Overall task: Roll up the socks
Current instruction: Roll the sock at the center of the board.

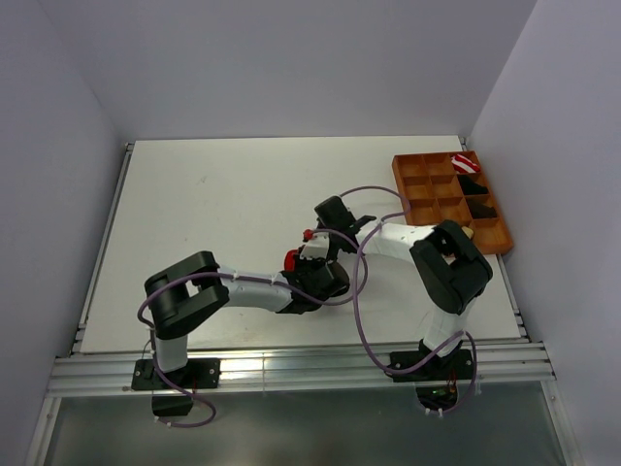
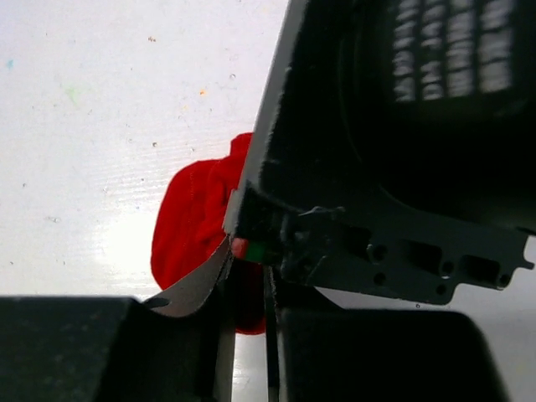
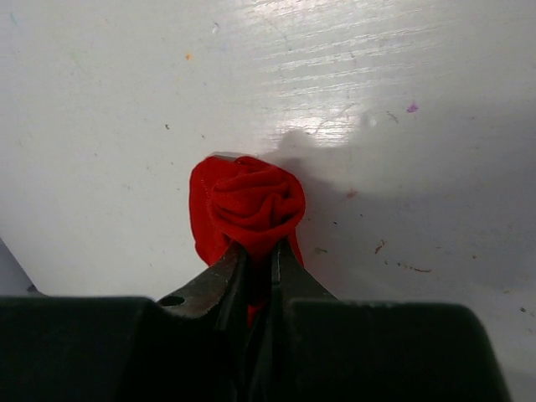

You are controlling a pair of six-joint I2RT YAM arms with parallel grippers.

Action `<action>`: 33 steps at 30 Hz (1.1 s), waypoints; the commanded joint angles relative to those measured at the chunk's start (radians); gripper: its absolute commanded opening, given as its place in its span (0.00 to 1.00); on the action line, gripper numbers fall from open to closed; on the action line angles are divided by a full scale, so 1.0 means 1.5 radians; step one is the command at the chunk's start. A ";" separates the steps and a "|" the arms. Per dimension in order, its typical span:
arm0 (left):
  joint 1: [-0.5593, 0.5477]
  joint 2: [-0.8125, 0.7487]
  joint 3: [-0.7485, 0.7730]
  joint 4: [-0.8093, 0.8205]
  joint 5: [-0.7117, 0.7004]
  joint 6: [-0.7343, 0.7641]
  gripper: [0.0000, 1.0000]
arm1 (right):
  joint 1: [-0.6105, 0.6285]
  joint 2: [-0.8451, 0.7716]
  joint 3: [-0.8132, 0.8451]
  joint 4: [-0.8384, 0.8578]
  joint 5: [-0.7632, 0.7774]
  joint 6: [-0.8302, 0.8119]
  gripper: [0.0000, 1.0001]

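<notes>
The red sock (image 3: 251, 201) is wound into a tight roll on the white table (image 1: 213, 204). My right gripper (image 3: 258, 251) is shut on the near side of the roll, with fabric pinched between its fingers. From the other side my left gripper (image 2: 247, 289) has its jaws drawn narrow, with a fold of the red sock (image 2: 193, 226) between them. The body of the right gripper (image 2: 394, 167) fills the upper right of the left wrist view. From above, both grippers meet at the red sock (image 1: 291, 259) near the table's middle. The other socks are in the orange tray.
An orange divided tray (image 1: 400, 184) stands at the far right. It holds a red-and-white rolled bundle (image 1: 464, 162) and black bundles (image 1: 475, 184). Purple cables loop over both arms. Walls close in the table on the left, back and right.
</notes>
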 commanded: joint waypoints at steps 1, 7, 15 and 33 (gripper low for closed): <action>0.011 -0.003 -0.047 -0.060 0.082 -0.047 0.01 | 0.005 0.000 -0.032 0.045 -0.037 0.004 0.15; 0.046 -0.063 -0.113 -0.018 0.158 -0.074 0.01 | -0.016 -0.057 -0.092 0.162 -0.079 0.004 0.52; 0.106 -0.137 -0.183 0.053 0.288 -0.093 0.01 | -0.049 -0.131 -0.111 0.189 -0.061 -0.009 0.76; 0.352 -0.230 -0.312 0.195 0.674 -0.165 0.01 | -0.024 -0.139 -0.263 0.468 -0.103 -0.019 0.77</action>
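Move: Both grippers already pinch the bunched red sock. Its middle is about 2 cm left of the left hand, level with it fore and aft and about 1 cm lower; from the right hand it lies some 3 cm left, 1 cm back and 1 cm lower. The right gripper's tips are about 2 cm straight ahead of the left hand. The wooden sock box is centred roughly 35 cm right and 13 cm ahead of the left hand. Open the right gripper wide to let go of the red sock, lift it about 6 cm clear, then let it settle back and down a little. Meanwhile keep the left pinch shut and carry the sock about 6 cm left, away from the right gripper, at nearly the same height, rolling the left wrist some 40 degrees left side down while tipping its fingers downward. ##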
